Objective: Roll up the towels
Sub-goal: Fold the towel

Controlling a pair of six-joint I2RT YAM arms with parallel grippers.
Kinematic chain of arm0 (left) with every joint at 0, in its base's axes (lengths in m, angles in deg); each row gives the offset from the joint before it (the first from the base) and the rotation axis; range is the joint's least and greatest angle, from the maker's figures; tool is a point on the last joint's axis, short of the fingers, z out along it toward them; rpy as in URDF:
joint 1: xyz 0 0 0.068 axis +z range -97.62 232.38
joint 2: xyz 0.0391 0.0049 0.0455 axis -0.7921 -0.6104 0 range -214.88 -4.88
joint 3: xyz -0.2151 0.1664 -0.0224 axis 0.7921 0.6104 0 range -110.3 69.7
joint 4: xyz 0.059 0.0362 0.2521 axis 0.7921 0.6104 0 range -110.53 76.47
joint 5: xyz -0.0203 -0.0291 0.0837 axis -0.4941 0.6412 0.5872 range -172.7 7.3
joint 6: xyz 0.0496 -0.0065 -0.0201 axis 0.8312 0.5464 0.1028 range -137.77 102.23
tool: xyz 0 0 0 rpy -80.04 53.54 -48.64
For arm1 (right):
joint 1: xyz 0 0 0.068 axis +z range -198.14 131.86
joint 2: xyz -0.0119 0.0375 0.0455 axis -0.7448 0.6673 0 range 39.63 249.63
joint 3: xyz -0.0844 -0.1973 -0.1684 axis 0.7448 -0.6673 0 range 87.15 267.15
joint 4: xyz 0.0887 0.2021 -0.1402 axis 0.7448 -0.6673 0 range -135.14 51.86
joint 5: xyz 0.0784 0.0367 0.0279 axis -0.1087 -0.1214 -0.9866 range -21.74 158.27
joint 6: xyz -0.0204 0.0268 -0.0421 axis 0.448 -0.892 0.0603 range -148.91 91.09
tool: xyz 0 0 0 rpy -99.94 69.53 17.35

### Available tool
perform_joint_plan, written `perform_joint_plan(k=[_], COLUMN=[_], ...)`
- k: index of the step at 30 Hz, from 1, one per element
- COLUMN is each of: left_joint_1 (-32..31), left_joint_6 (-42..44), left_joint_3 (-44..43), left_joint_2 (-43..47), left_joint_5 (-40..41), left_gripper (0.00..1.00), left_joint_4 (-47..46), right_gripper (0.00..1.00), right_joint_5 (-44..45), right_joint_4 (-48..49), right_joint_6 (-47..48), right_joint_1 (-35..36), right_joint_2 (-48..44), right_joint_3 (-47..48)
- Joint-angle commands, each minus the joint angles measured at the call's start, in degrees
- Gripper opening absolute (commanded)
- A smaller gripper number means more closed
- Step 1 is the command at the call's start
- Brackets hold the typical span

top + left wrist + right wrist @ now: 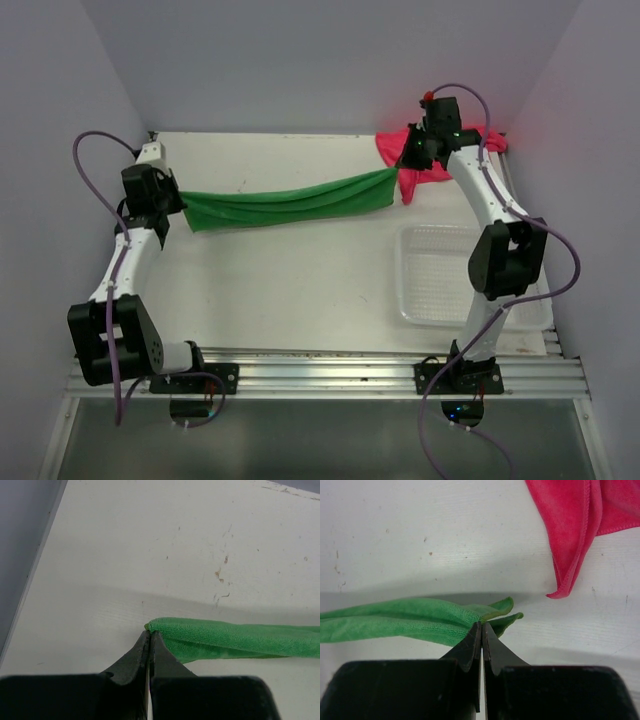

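Observation:
The green towel [290, 203] hangs stretched in a sagging band across the back of the table, held at both ends. My left gripper [183, 208] is shut on its left end, where a folded corner [155, 626] shows at the fingertips. My right gripper [399, 164] is shut on its right end, with two loose corners [502, 611] sticking out past the tips. The pink-red towel [425, 160] lies crumpled at the back right, partly under my right arm; a hanging corner of it [570, 540] shows in the right wrist view.
A clear plastic mesh basket [432, 275] sits on the right side of the table, beside my right arm's elbow. The side walls stand close at both table edges. A metal rail [320, 370] runs along the near edge.

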Motion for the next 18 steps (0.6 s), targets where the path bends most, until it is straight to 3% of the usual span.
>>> perform_joint_plan(k=[1,9,18], left_joint_1=[0.8,0.88,0.88], left_joint_6=[-1.48,-3.59,-4.12], left_joint_3=[1.23,3.78,12.22], left_joint_2=[3.81,11.46,23.85], left_joint_5=[1.97,2.5,3.46], left_gripper=[0.0,0.0,0.0], left_joint_4=[-3.87,-2.73,-0.71], right_gripper=[0.0,0.0,0.0], right_joint_5=[-1.06,-2.02,-3.78], right_joint_4=[1.63,4.09,7.51], right_joint_6=[-0.66,-1.71,-1.8], right_joint_1=[-0.18,-0.09,0.7], right_joint_2=[-5.18,-11.68,-21.78], right_joint_3=[-1.52,-9.86,-21.99])
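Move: Between the hands hangs the green towel, already pinched at both ends and lifted. Its middle is about 28 cm to the left hand's right, 4 cm ahead and 6 cm lower; from the right hand it is some 29 cm left, 5 cm back and 8 cm lower. The red towel lies about 18 cm ahead and 14 cm right of the right hand, the white basket roughly 23 cm back and 19 cm right, both some 16 cm below. Drawing the lifted green towel back over the table towards the arms' bases, both hands keep their pinch on its ends. The right goes about 7 cm back almost level, away from the red towel; the left first climbs, then swings back too, ending some 6 cm back and 4.5 cm up with its fingertips tipped up about 10 degrees. ##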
